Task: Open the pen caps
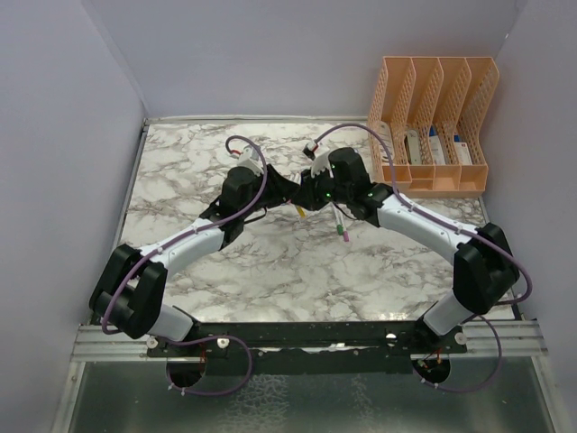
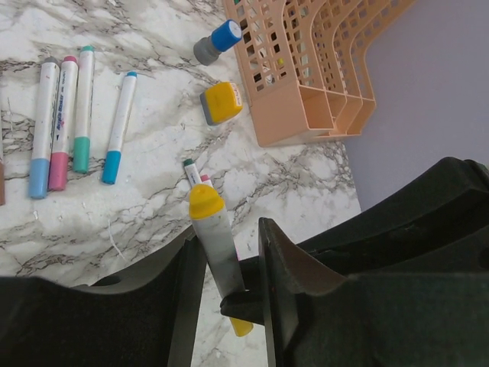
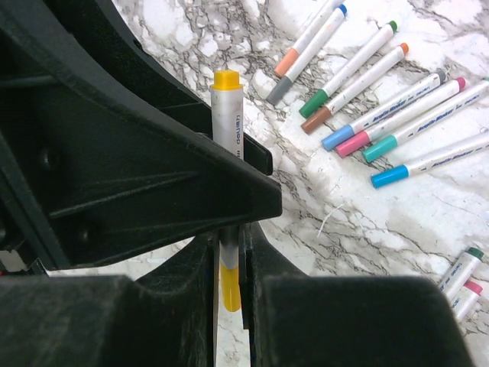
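A thin grey-white pen with a yellow cap on top and a yellow end below hangs between both grippers above the table's middle. My right gripper is shut on its lower part, just above the yellow end. My left gripper straddles the pen's body with the jaws wider than the pen. Several capped pens lie in a row on the marble, also in the right wrist view. Two more pens, green-tipped and pink-tipped, lie close below.
An orange slotted file organiser stands at the back right, also in the left wrist view. A stubby blue item and a stubby yellow item sit beside it. Purple walls enclose the marble table.
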Available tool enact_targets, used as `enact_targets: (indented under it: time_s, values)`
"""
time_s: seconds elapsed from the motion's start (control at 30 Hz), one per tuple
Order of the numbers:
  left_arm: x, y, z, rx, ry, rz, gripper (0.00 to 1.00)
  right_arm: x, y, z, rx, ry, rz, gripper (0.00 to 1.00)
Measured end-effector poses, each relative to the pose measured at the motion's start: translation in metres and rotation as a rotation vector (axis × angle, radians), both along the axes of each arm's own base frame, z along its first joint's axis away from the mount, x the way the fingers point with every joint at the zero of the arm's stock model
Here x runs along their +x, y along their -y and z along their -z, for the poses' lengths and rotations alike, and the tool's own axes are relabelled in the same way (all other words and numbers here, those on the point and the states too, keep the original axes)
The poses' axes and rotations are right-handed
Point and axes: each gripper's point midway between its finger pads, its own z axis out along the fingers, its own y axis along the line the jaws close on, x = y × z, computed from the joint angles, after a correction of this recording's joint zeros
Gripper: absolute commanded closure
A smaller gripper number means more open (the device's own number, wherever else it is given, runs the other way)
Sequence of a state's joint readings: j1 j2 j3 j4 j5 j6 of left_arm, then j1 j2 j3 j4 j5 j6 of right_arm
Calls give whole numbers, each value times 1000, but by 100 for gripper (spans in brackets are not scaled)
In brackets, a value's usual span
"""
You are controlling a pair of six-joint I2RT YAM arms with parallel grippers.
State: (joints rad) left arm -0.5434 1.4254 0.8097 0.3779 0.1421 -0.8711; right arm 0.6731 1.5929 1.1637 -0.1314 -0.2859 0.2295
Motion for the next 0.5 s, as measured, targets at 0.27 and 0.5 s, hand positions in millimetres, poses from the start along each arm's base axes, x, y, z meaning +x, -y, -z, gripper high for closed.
enact_targets:
  time_s: [0.27, 0.5]
  values:
    - [1, 2, -5, -22, 9, -6, 100, 1, -2, -10, 27, 19, 7, 66]
    - [4, -1, -5, -20, 9, -25, 100, -1, 0, -7, 15, 10, 5, 40]
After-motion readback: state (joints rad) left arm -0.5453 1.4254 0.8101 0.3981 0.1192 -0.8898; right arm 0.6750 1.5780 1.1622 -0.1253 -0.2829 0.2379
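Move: The yellow pen stands steeply, yellow cap down, already between the left hand's half-open pads, its middle practically at that hand's point. From the right hand, which still grips it low near the cap, the middle is about 3 cm up and 1 cm ahead. On the table some 19 cm below the left hand, the blue-capped pen lies about 13 cm ahead and 5 cm right; the green-and-pink pair, about 3 cm ahead and 14 cm right. Closing on the white barrel above the right hand's grip, the left fingers pinch the yellow pen while the left hand stays almost in place. The right hand rises about 1 cm with its fingers still shut, then stops and opens them to over half, letting go of the pen near the cap without backing off. ##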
